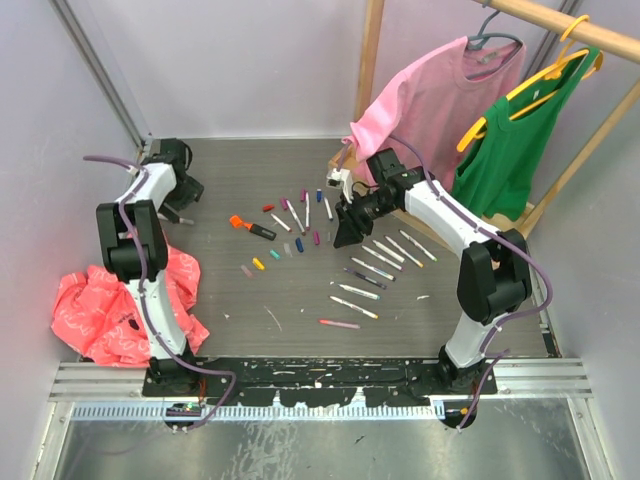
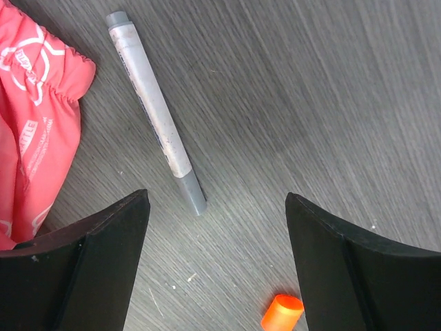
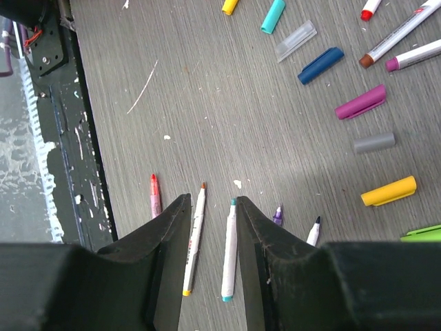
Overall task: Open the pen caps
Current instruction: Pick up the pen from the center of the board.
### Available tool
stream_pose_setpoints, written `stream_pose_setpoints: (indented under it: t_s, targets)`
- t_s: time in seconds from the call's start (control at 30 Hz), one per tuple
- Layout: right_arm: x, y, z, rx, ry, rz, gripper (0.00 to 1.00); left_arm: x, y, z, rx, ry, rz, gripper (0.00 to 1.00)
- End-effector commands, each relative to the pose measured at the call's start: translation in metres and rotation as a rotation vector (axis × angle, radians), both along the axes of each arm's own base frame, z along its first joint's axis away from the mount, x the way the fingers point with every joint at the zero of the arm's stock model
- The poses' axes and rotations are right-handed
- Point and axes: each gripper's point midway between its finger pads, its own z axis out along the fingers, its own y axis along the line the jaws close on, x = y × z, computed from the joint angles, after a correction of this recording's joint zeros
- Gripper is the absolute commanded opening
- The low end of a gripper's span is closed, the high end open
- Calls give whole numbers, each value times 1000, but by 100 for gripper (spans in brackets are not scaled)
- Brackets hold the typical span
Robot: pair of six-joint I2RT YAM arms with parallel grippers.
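Loose pen caps (image 1: 272,252) in several colours lie mid-table, and a row of slim pens (image 1: 385,262) lies to their right. My right gripper (image 1: 348,232) hovers over that row. In the right wrist view the right gripper (image 3: 213,201) is open and narrow, nothing held; an orange-tipped pen (image 3: 193,241) and a teal-tipped pen (image 3: 229,248) lie uncapped on the table below. Yellow (image 3: 389,191), grey (image 3: 374,143) and magenta (image 3: 360,103) caps lie beyond. My left gripper (image 2: 217,198) is open wide above bare table, near a grey pen (image 2: 155,117) and an orange cap (image 2: 281,314).
A coral cloth (image 1: 110,310) lies bunched at the left arm's base and shows as the cloth's edge (image 2: 34,103) in the left wrist view. A thick orange-black marker (image 1: 260,231) lies left of the caps. A pink shirt (image 1: 430,100) and green top (image 1: 510,150) hang at the back right.
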Motion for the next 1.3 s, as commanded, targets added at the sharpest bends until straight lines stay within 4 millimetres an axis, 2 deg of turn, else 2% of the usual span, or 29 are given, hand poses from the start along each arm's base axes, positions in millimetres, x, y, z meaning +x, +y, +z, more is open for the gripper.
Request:
stream_pose_setpoints:
  t_s: [0.0,0.17,0.5,0.73,0.83,1.0,1.27]
  targets:
    - [5,5,19,42,-51,23,39,1,8,7,11,18,21,80]
    - [5,5,16,38,-44,21,39,0,7,-2,1,26,31,77]
    - [5,5,16,36,-44,23,39,-8,13,-23,-32,62,72,61]
    - [5,4,15,32,-39,24,39,-11,4,-35,-79,55,48,35]
    - [5,4,16,33,-41,24,39,-12,-3,-40,-112,57,36,29]
    - [6,4,15,33,-41,24,39,-15,-18,-45,-174,40,-3,9]
    - [5,4,16,32,-43,25,38,-47,-70,-52,-158,82,-184,7]
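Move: The white pen with grey ends lies with its middle about 5 cm to the left hand's left, level fore and aft and some 4 cm below; its right-hand grey end is just behind and below the fingers. The orange-black marker is about 18 cm right and 4 cm back, the coral bag some 25 cm back and 14 cm left. From the right hand, the white pen lies roughly 48 cm left, 16 cm ahead and 14 cm below. Sink the left gripper about 3.5 cm and ease it back some 1.5 cm onto the white pen's right-hand grey end, closing the wide-open fingers as it descends until they pinch that end from both sides. Then, staying low, swing about 2.5 cm to the right with the pen end kept between the fingertips. ##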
